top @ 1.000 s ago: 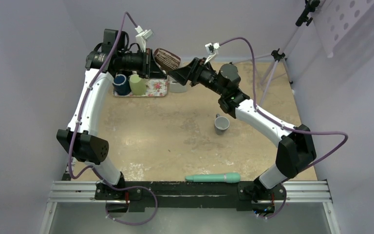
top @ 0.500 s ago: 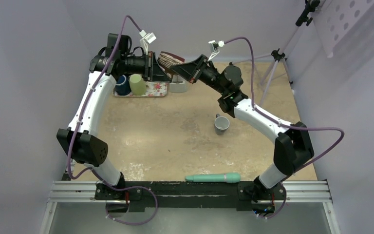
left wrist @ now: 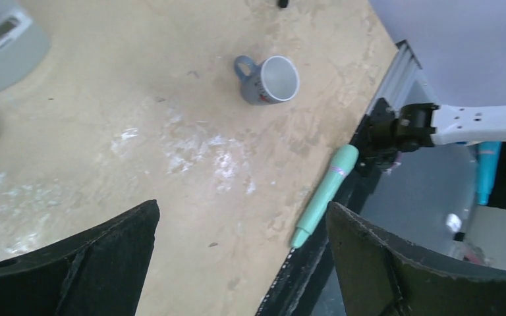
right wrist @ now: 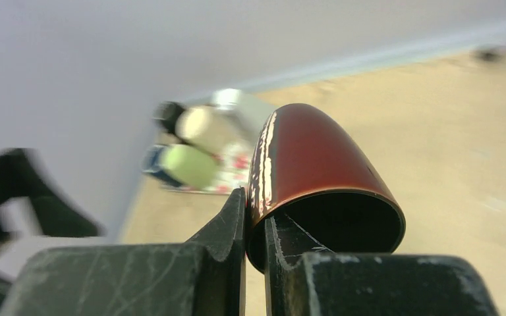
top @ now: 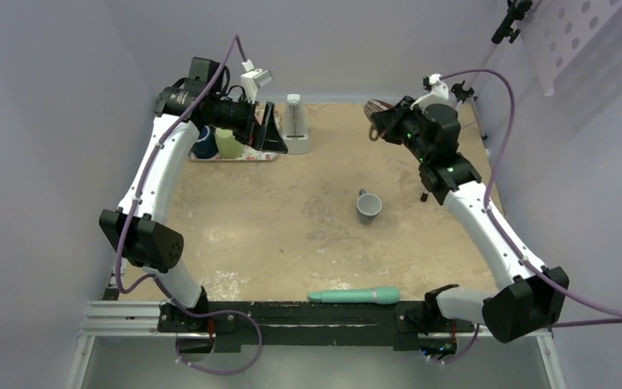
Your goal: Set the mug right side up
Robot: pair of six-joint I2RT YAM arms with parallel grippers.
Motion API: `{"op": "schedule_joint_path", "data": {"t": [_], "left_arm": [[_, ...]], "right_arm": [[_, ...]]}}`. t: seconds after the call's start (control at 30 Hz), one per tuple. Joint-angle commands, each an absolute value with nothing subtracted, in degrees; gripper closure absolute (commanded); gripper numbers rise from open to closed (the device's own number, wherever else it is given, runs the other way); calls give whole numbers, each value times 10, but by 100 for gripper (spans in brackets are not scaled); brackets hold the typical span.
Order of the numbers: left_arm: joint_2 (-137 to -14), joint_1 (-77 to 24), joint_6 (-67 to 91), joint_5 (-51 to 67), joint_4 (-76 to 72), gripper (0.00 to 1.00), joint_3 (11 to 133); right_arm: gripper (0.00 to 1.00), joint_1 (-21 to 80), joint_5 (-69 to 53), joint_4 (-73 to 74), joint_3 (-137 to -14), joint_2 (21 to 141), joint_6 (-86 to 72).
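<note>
My right gripper [top: 379, 123] is shut on the rim of a dark red mug [top: 375, 108] and holds it in the air over the back right of the table. In the right wrist view the gripper [right wrist: 255, 217] has one finger inside the rim and one outside. There the mug [right wrist: 316, 158] is tilted, its dark opening facing the camera. My left gripper [top: 270, 132] is open and empty beside the floral tray. In the left wrist view its jaws [left wrist: 242, 207] stand wide apart over bare table.
A grey mug [top: 368, 207] stands opening-up mid-table, also in the left wrist view [left wrist: 271, 80]. A floral tray [top: 261, 147] holds a blue cup [top: 202, 141] and a green cup [top: 227, 142]. A white stand [top: 295, 130] is at the back. A teal tool [top: 355, 296] lies at the front edge.
My right arm has swung to the right with the red mug, away from the left gripper. The left gripper has stayed near the tray and no longer touches the mug.
</note>
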State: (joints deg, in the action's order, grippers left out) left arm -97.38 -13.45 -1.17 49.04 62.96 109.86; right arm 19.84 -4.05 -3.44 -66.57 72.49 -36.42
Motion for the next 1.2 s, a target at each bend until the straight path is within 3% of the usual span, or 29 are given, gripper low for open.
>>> {"op": "schedule_joint_path", "data": {"t": [0.0,0.23,0.47,0.87,0.9,0.97,1.03,1.17], "left_arm": [[-958,-132,-98,387,665,0,1139],[-963,-130,-146,254,668,0,1119],[-961,-129,-160,219,658,0,1079],[-966,-124,-188,129,648,0,1050],[-970,-123,-192,122,648,0,1050],[-979,-121,-196,106,647,0,1053],[-991,-118,-200,90,643,0,1062],[-1029,-110,-210,57,619,0,1088]], "right_arm": [[100,141,88,263,-725,710,-205],[100,77,78,412,-714,779,-142],[100,74,-18,405,-669,856,-120],[100,78,-32,386,-662,942,-111],[94,79,-32,390,-668,943,-109],[70,80,-30,404,-688,940,-106],[56,82,-23,418,-712,934,-103],[46,87,-7,442,-760,915,-96]]}}
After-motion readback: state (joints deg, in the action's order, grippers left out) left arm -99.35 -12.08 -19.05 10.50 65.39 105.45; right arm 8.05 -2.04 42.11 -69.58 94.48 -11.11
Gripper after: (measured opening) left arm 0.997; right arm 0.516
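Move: The brown mug in the right hand is bound for bare table about 7 cm back and 15 cm right, some 31 cm below. The grey mug stands roughly 10 cm left of that spot and 2 cm nearer the base; the tripod foot, 6 cm right and 3 cm ahead of it. From the left hand, the green mug is about 16 cm ahead, 15 cm left, 27 cm down, with the navy mug 8 cm farther left. The right fingers keep their pinch on the brown mug's wall, bringing it right and then mainly down some 28 cm, tipping steeply downward to set it beside the grey mug; they then open about halfway, still astride the rim, and start to rise. Wide open and empty, the left hand heads left about 11 cm, down and somewhat forward towards the green mug, its fingers tipping down some 40 degrees. ##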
